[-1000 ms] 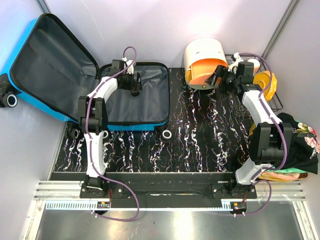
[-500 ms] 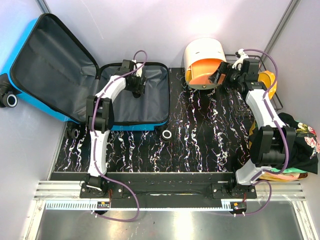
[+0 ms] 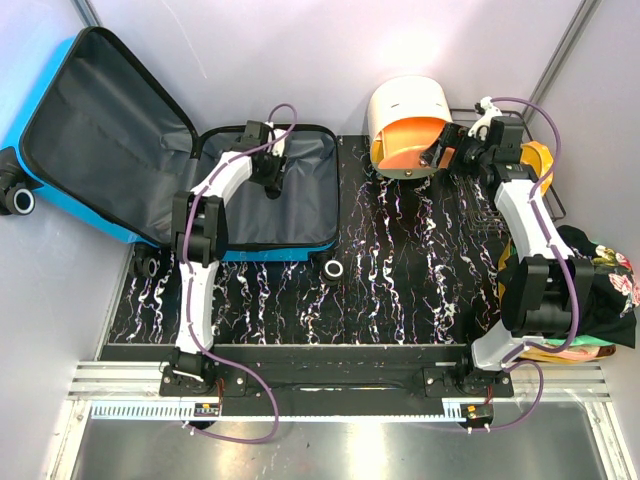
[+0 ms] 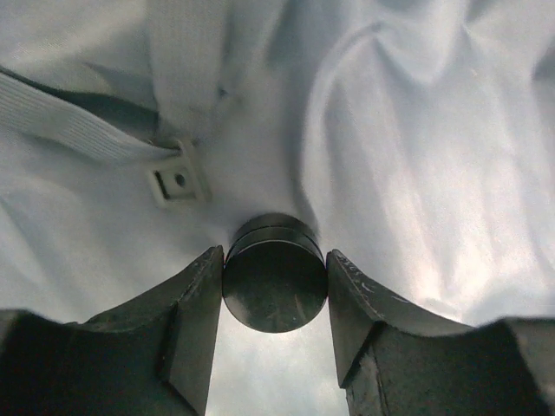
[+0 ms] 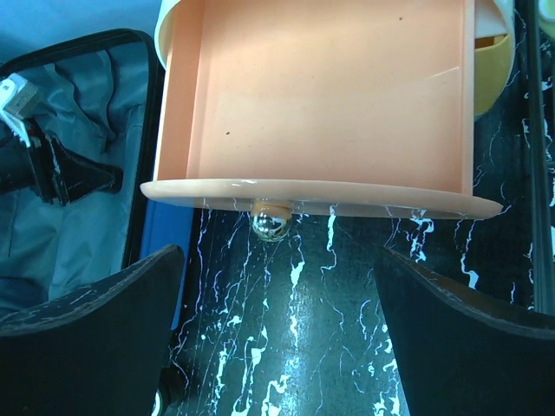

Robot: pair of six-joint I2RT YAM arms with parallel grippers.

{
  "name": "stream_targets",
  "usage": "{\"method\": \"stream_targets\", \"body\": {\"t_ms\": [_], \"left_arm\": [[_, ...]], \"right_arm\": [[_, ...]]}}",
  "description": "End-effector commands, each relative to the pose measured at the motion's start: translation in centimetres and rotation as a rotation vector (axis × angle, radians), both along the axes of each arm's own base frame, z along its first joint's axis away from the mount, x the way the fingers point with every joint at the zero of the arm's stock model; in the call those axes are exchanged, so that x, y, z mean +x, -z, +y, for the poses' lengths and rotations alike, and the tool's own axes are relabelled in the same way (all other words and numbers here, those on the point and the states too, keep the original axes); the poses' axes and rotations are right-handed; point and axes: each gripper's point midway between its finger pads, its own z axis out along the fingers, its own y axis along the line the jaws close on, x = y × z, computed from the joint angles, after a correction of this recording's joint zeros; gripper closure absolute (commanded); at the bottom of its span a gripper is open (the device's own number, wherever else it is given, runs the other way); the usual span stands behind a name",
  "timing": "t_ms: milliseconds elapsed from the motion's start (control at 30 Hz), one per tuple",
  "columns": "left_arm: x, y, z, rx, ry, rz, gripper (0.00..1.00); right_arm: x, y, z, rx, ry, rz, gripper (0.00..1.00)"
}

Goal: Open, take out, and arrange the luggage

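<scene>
The luggage [image 3: 45, 190], bright blue with a dark grey lining, lies open at the back left, its lid leaning on the wall. My left gripper [image 3: 272, 183] reaches down into the lower half [image 3: 300, 215]. In the left wrist view its fingers [image 4: 201, 286] press both sides of a small black round case [image 4: 275, 282] resting on the lining, so the left gripper [image 4: 275, 254] is shut on it. My right gripper [image 5: 277, 251] stands wide open in front of the pulled-out orange drawer [image 5: 321, 95], just below its shiny knob [image 5: 270, 223], holding nothing.
The white-and-orange drawer box [image 3: 405, 125] stands at the back centre. A yellow basin [image 3: 537, 165] sits in a wire rack at the back right, with a pile of clothes [image 3: 600, 280] by the right edge. A grey strap with a buckle [image 4: 176, 182] lies on the lining.
My left gripper shifted right inside the suitcase and closed onto the black round case. The right gripper pulled back a little from the drawer front and stayed wide open.
</scene>
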Motion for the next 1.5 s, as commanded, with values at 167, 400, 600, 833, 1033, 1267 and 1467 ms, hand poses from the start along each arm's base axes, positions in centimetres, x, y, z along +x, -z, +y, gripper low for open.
{"method": "stream_targets", "body": {"t_ms": [167,400,600,833,1033,1267,1467], "left_arm": [[-7.5,-17.4,-12.6,-0.083,0.489,-0.372,0.93],[-17.0,-17.9,-22.7,-0.149,0.865,-0.356,0.97],[-20.0,-11.3,-27.8,-0.077,1.025,-0.269,0.97],[-21.0,-5.1,-29.3,0.008,1.068,-0.264,0.96],[-21.7,-3.2,-29.5,0.043,1.079,-0.237,0.71],[-21.7,-7.9,-30.8,-0.019,1.096,-0.272,0.15],[-23.2,-17.9,-29.1,-0.175,1.073,-0.346,0.11]], "right_arm": [[-0.9,-4.4,-1.0,-0.001,-0.018,-0.105,0.00],[-0.9,-5.4,-2.7,-0.020,0.036,-0.128,0.00],[-1.7,-6.2,-3.9,-0.062,0.080,-0.140,0.00],[-4.6,-5.0,-4.6,-0.156,0.072,-0.079,0.00],[-6.1,-3.8,-4.6,-0.206,0.032,-0.015,0.00],[-7.1,-2.8,-3.8,-0.246,-0.081,0.012,0.00],[-8.4,-1.8,-1.0,-0.201,-0.302,0.024,0.01]]}}
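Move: The left hand already grips the black-capped bottle inside the suitcase; the bare table patch it is bound for lies about 23 cm back and 28 cm right, some 5 cm lower. The suitcase's right rim is level with this hand, 17 cm right and slightly higher; the corner wheel sits about 11 cm left of that patch and 5 cm nearer. From the right hand, the patch is roughly 15 cm back, 14 cm left, 25 cm below; the open drawer's knob is 3 cm ahead, 2 cm left and slightly below. Keeping its pinch on the bottle's cap, the left hand lifts about 20 cm over the suitcase rim, swinging right and back, then sinks to the bare table, turned some 60 degrees clockwise; there it opens, lets go and rises about 6 cm. The right hand, fingers wide, leaves the drawer knob, drifting right and up, then back and down again. ##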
